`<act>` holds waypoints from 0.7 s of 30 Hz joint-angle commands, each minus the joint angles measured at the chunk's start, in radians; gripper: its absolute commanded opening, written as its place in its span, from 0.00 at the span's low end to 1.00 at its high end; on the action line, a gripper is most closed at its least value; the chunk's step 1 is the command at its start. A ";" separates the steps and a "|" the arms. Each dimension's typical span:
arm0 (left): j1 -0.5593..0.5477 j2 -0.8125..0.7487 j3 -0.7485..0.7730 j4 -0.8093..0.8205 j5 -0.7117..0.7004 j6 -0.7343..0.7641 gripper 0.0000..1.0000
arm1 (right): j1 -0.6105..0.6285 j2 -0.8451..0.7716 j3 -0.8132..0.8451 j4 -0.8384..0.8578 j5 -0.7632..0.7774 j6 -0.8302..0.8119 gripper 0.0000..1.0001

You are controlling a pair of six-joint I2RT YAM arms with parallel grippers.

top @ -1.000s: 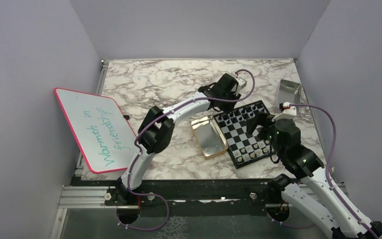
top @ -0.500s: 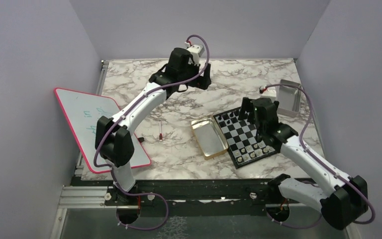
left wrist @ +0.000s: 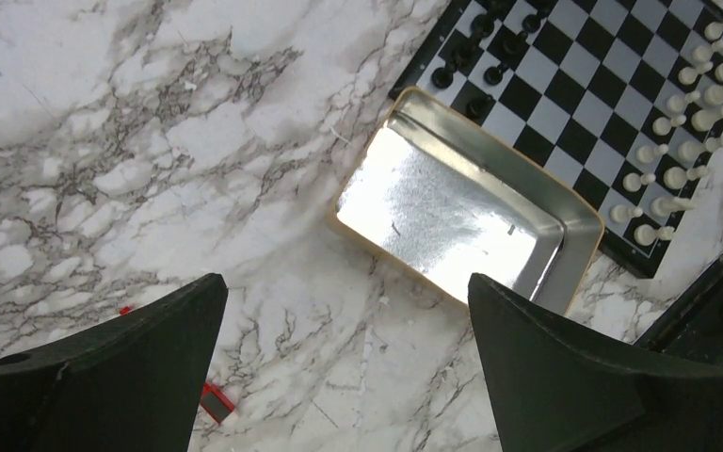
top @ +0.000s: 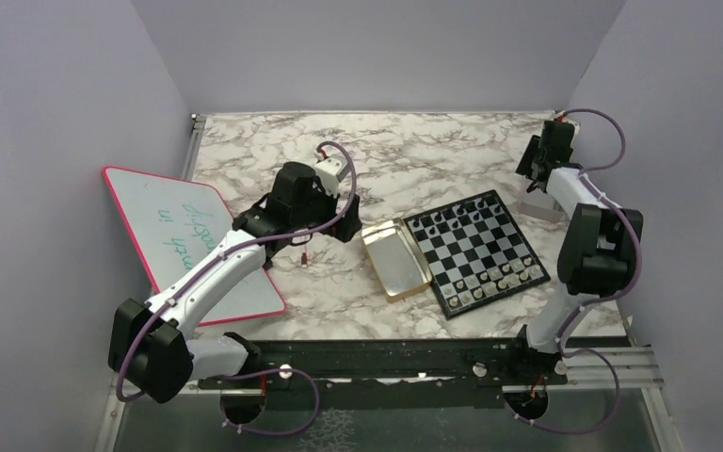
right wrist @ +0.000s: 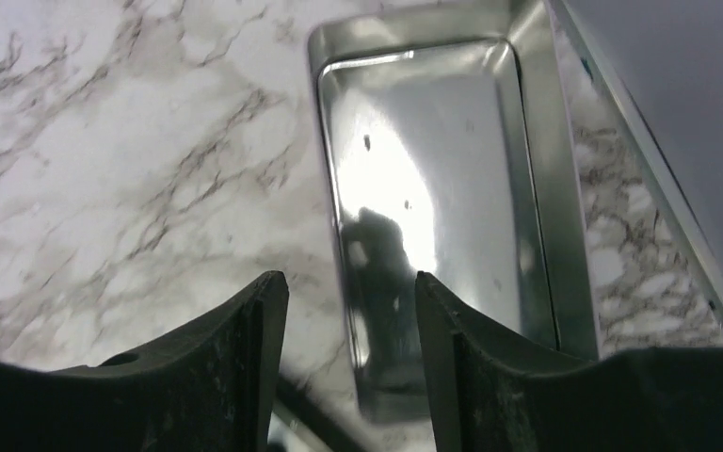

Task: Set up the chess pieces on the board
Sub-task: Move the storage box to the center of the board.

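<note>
The board [top: 475,247] lies right of centre, with black chess pieces [top: 444,219] on its far rows and pale chess pieces [top: 501,277] on its near rows. In the left wrist view the board [left wrist: 612,89] shows at top right, with its black pieces [left wrist: 475,68] and pale pieces [left wrist: 682,155]. My left gripper [top: 339,215] [left wrist: 345,282] stands wide open over bare marble, left of the board, holding nothing. My right gripper [top: 533,174] [right wrist: 350,282] hangs at the back right, away from the board, jaws apart with nothing between them.
An open gold tin [top: 395,256] [left wrist: 452,212] lies against the board's left edge. A silver tin [top: 534,209] [right wrist: 433,188] sits under the right gripper by the right wall. A small red object [top: 303,256] [left wrist: 215,400] and a pink-rimmed whiteboard [top: 188,240] lie on the left.
The left arm swung from the board's far corner to the back, then over to beside the gold tin. The right arm left the board for the back right corner, its jaws narrowing.
</note>
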 commanded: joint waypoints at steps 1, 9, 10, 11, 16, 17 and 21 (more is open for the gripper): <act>0.003 -0.046 -0.093 0.008 0.015 0.040 0.99 | -0.047 0.170 0.205 -0.081 -0.071 -0.103 0.53; 0.003 -0.112 -0.128 0.014 0.013 0.069 0.99 | -0.076 0.407 0.481 -0.216 -0.122 -0.286 0.39; 0.003 -0.116 -0.133 0.017 0.010 0.068 0.99 | -0.076 0.421 0.495 -0.223 -0.152 -0.319 0.37; 0.003 -0.120 -0.140 0.023 0.009 0.064 0.99 | -0.076 0.434 0.507 -0.236 -0.180 -0.352 0.35; 0.001 -0.121 -0.153 0.037 0.034 0.055 0.99 | -0.075 0.426 0.480 -0.236 -0.315 -0.476 0.23; 0.001 -0.121 -0.153 0.037 0.030 0.054 0.99 | -0.074 0.413 0.461 -0.226 -0.334 -0.486 0.22; 0.001 -0.122 -0.156 0.036 0.018 0.051 0.99 | -0.073 0.366 0.400 -0.250 -0.428 -0.546 0.17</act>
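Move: The storage box lies below my right hand: its middle is about 6 cm to the right, 2 cm farther out and 8 cm down. Its long left wall passes just ahead of my fingers. The chess board's middle is some 18 cm to this hand's left and 18 cm back, and the black pieces are about 22 cm left and 6 cm back. From my left hand the storage box is roughly 57 cm right and 20 cm ahead, far below. My right hand reaches about 8 cm forward over the storage box's left side while sinking 6 cm, swings right and then partly back left, and turns some 25 degrees counter-clockwise, tipping down. The part-open fingers close nearly shut about the left wall, one inside and one outside, to pinch its rim. My left hand, open and empty, eases a few centimetres back and down. ##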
